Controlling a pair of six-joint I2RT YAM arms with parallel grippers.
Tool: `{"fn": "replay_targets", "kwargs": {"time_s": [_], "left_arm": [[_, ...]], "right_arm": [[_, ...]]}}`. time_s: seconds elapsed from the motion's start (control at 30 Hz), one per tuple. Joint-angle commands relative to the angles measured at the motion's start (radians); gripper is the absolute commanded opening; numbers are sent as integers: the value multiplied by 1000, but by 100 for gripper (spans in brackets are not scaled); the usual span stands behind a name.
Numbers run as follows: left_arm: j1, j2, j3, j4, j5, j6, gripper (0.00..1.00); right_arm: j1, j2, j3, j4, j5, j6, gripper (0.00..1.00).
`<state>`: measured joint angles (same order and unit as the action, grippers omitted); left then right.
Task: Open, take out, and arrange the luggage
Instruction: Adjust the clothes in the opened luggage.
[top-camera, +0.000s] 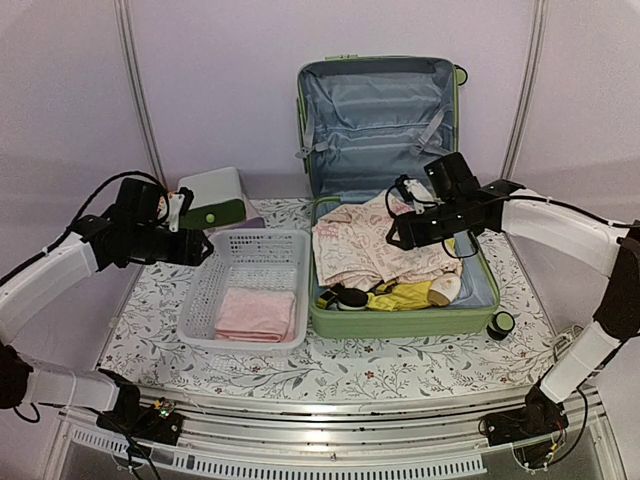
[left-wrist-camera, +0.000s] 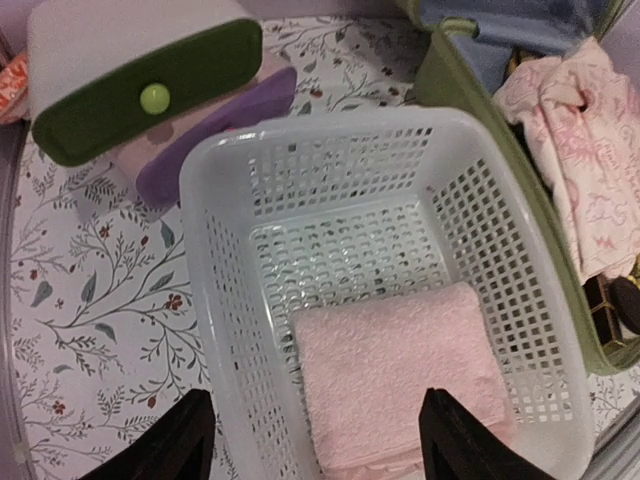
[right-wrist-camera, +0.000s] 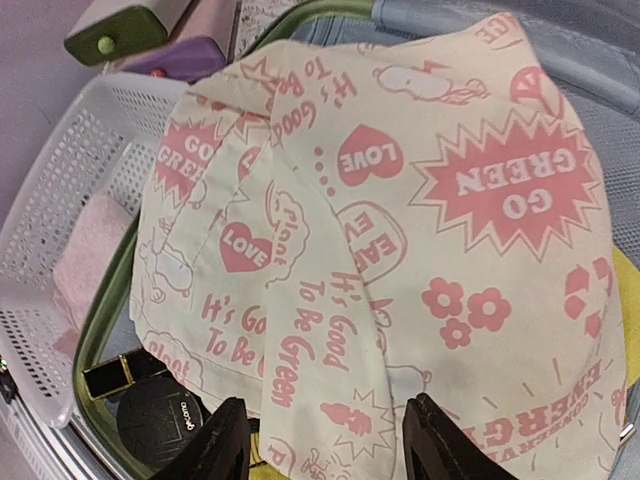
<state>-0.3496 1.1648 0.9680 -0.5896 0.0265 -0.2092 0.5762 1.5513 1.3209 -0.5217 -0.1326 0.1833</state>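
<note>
The luggage (top-camera: 400, 322) lies open at centre right, its lid (top-camera: 380, 120) upright against the back wall. Inside are a cream cloth with pink print (top-camera: 365, 245), a yellow item (top-camera: 400, 297) and a black round case (top-camera: 350, 297). My right gripper (top-camera: 400, 232) hovers open just over that cloth (right-wrist-camera: 400, 230), fingers apart and nothing clamped (right-wrist-camera: 330, 445). My left gripper (top-camera: 195, 245) stands open above the near end of the white basket (left-wrist-camera: 300, 135), over a folded pink towel (left-wrist-camera: 400, 370) lying in it.
The white perforated basket (top-camera: 250, 245) sits directly left of the luggage, touching its green wall (left-wrist-camera: 480, 120). Behind it stands a white-and-green drawer box (top-camera: 212, 195) on a purple item (left-wrist-camera: 215, 130). A black wheel (top-camera: 500, 322) sticks out at the luggage's right front corner.
</note>
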Motion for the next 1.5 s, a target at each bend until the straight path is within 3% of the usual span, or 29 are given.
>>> {"fn": "replay_targets", "kwargs": {"time_s": [0.0,0.27,0.53,0.73,0.8,0.9,0.97,1.03,1.17,1.47], "left_arm": [[-30,-49,46,57,91,-7,72],[-66,-71,37,93,143,-19,71],[-78,-79,33,96,141,-29,71],[-82,-85,31,97,135,-25,71],[-82,-80,33,99,136,-23,71],[-83,-77,39,100,142,-22,71],[-83,-79,40,100,143,-20,71],[-84,-80,40,100,142,-18,71],[-84,-83,40,101,149,-18,71],[-88,-85,26,123,190,-28,71]], "right_arm": [[93,111,110,-230,115,-82,55],[182,254,194,-248,370,-22,57],[208,364,245,-280,638,43,48],[214,327,221,-263,648,-12,56],[215,341,224,-276,673,-17,51],[232,356,236,-284,693,-12,31],[237,334,235,-256,641,-14,13],[237,295,229,-205,566,-19,4],[236,218,243,-105,424,-44,3],[237,244,385,5,-6,-1,2]]}}
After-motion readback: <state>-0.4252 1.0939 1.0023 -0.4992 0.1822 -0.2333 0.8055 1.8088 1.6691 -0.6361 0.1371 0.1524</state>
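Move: From the right hand, the middle of the printed clothes lies some 4 cm ahead, 3 cm left and about 9 cm below. Nearer the base, the yellow cloth peeks out about 9 cm back and straight below; the round black tin is roughly 10 cm back and 12 cm left, the white device 8 cm back and 11 cm right, all some 11 cm lower than the hand. From the left hand the printed clothes are about 42 cm right, 8 cm ahead and 8 cm below. Down about 8 cm onto the printed clothes goes the open right hand, veering briefly left and back and rolling its left side down some 35 degrees; its fingers shut on a fold, then lift it while pulling left towards the basket, mostly unrolling on the way. The empty, open left hand rises and shifts right, about 5 cm each. ##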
